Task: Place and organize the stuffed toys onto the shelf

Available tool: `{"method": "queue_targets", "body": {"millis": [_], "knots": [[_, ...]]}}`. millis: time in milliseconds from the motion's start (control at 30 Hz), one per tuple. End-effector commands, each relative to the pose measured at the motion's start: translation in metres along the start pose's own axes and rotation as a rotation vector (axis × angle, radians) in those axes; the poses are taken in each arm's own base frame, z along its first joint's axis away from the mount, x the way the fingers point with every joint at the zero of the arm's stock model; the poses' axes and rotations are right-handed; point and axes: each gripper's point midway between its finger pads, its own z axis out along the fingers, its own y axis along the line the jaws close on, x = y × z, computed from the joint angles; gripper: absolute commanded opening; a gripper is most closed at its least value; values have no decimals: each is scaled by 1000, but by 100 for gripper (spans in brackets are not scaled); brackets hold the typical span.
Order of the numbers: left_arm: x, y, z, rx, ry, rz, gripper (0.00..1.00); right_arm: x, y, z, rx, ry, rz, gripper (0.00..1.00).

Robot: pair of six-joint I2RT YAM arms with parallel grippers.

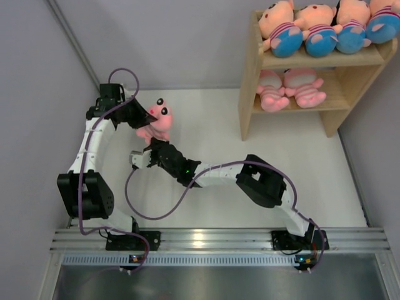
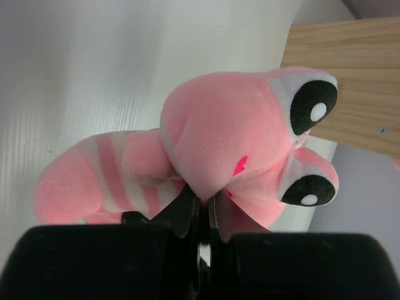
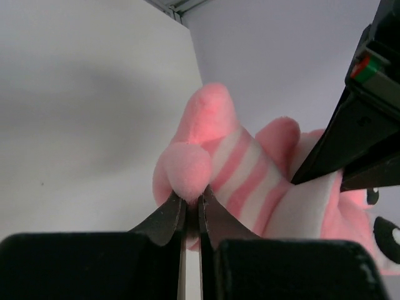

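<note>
An all-pink stuffed toy (image 1: 160,120) with a striped body hangs above the table between both grippers. My left gripper (image 1: 150,117) is shut on the lower edge of its head (image 2: 231,137); the jaws (image 2: 204,201) pinch the plush. My right gripper (image 1: 149,141) is shut on a small round limb of the same toy (image 3: 187,169); it shows in the right wrist view (image 3: 190,203). The wooden shelf (image 1: 249,94) stands at the far right. Several peach-faced toys with blue bottoms (image 1: 325,28) lie on its top tier, and two pink striped toys (image 1: 290,87) on the lower tier.
Grey walls close in the white table (image 1: 212,119) on the left, back and right. The shelf's side panel (image 2: 350,81) shows behind the held toy. The left gripper's black body (image 3: 356,137) sits close on the right in the right wrist view.
</note>
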Motion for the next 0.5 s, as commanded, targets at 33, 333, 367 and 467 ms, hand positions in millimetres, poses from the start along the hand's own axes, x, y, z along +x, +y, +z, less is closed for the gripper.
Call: {"method": "queue_targets", "body": {"millis": [33,333,367,467], "knots": [[2,-10,-16,82,8,166,3,-9,-68,-33,56,-46,151,0],[34,-15,-34,280,145,605,68,-27,-102,-145,-329,-303,467,0],[40,-20,-40,318,170,617,71,-16,-107,-151,-327,-293,480,0],[39,-33,-55,376,142,720,84,3,-105,-170,-412,-254,545,0]]}}
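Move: Both hands already hold the pink toy, the left at its neck, the right by a foot; its middle is about 5 cm ahead, 3 cm right and 4 cm above the right hand, and 1 cm back and 2 cm below the left. The free spot on the lower shelf is roughly 28 cm ahead and 72 cm right of the right hand, at about its height; the nearer seated pink toy is 12 cm left of that spot. Left opens and turns clockwise off the pink toy; right keeps its foot pinched, swinging right, up about 13 cm, and back. ##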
